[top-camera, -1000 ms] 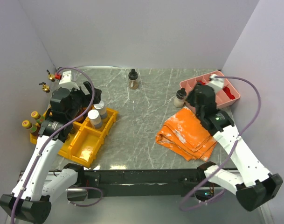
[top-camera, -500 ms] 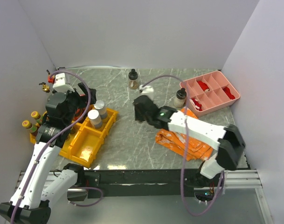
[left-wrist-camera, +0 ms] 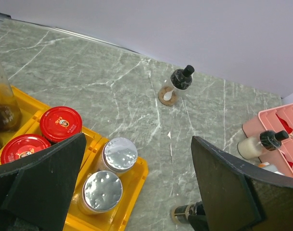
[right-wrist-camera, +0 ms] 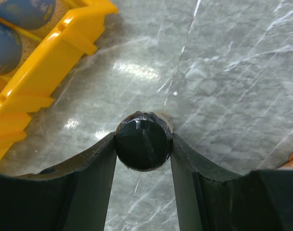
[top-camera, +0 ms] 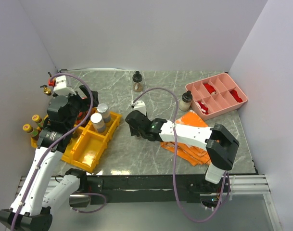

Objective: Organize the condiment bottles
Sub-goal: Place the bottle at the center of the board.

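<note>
My right gripper (right-wrist-camera: 144, 144) is shut on the black cap of a small condiment bottle (right-wrist-camera: 144, 141), whose glass body is mostly hidden behind the cap. In the top view that gripper (top-camera: 133, 127) reaches left across the table, close to the yellow bins (top-camera: 91, 144). My left gripper (left-wrist-camera: 136, 192) hangs open above two silver-topped jars (left-wrist-camera: 120, 155) in a bin, beside two red-lidded jars (left-wrist-camera: 61, 124). A black-topped bottle (top-camera: 137, 82) stands at the back. Another bottle (top-camera: 185, 100) stands beside the pink tray (top-camera: 192, 87). Yellow-topped bottles (top-camera: 36, 119) stand at the far left.
A folded orange cloth (top-camera: 197, 142) lies under the right forearm. The pink divided tray holds red items at the back right. Gold-spouted bottles (top-camera: 46, 89) sit by the left wall. The yellow bin's corner (right-wrist-camera: 40, 62) is just left of the held bottle.
The right arm has swept from the pink tray leftward across the table to near the yellow bins. The left arm shifted slightly and stays open.
</note>
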### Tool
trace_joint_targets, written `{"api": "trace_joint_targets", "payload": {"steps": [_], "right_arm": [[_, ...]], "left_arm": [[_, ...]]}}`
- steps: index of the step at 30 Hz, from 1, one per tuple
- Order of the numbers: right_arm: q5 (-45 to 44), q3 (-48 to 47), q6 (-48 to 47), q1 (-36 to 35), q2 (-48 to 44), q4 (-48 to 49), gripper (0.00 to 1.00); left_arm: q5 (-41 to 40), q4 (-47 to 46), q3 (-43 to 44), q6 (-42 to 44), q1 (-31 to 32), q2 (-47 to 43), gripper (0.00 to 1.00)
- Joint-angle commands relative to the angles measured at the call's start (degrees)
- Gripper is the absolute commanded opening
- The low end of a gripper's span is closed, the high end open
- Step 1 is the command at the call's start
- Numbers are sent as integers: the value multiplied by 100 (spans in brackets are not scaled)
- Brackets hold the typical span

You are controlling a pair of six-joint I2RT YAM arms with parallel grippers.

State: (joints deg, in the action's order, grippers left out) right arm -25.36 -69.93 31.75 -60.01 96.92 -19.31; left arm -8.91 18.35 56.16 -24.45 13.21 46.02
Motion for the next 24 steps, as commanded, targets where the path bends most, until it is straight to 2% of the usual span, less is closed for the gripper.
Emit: {"api": "trace_joint_targets", "payload": {"steps": [1, 3, 5, 8, 12, 16, 18, 24], "right_arm": [[-276, 93, 130, -160, -24, 401, 54], [-337, 138, 147, -169, -51, 402, 58], [-390, 129, 183, -169, -147, 323, 68], [-425, 138, 148, -160, -367, 279, 77], [-487, 146, 86, -160, -841, 24, 80], [-548, 497, -71, -160, -1779, -46, 85], [-654, 647, -142, -160, -2097, -99, 100], [-865, 1472, -187, -152, -3310, -170, 100]], "left_arm": [[-94, -200, -35, 116, 23, -76, 96], [-190, -174, -26, 98, 23, -49, 96], [-243, -86, 18, 98, 23, 21, 96], [-103, -60, 70, 116, 23, 117, 96], [344, 177, 324, 45, 23, 346, 96], [574, 686, 973, 71, 137, 880, 96], [452, 1011, 1177, 80, 409, 1083, 96], [-576, 1943, 1950, -60, 1692, 2278, 96]]}}
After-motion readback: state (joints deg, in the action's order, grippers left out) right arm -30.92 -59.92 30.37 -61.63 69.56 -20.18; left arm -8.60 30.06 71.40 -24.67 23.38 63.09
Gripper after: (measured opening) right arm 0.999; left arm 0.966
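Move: The small black-capped bottle is between the right fingers, its middle some 3 cm below the hand point. From that hand, the nearer white-lidded jar in the yellow tray lies about 15 cm left and 4 cm farther out, and the orange cloth's middle 26 cm right, about level. The small bottle is roughly 20 cm right, 4 cm back and 24 cm below the left hand; the nearer jar is about 5 cm right of it, level fore and aft, 22 cm below. The right fingers let go of the small bottle's cap, opening from half to fully wide while the hand hardly shifts; then the hand rises quickly about 11 cm and pulls off 6 or 7 cm right and a little back, its fingers tilting up. The left hand, open and empty, swings about 7 cm right over the tray towards the bottle, slightly forward and dipping, turning some 10 degrees clockwise as its fingers tip down. ##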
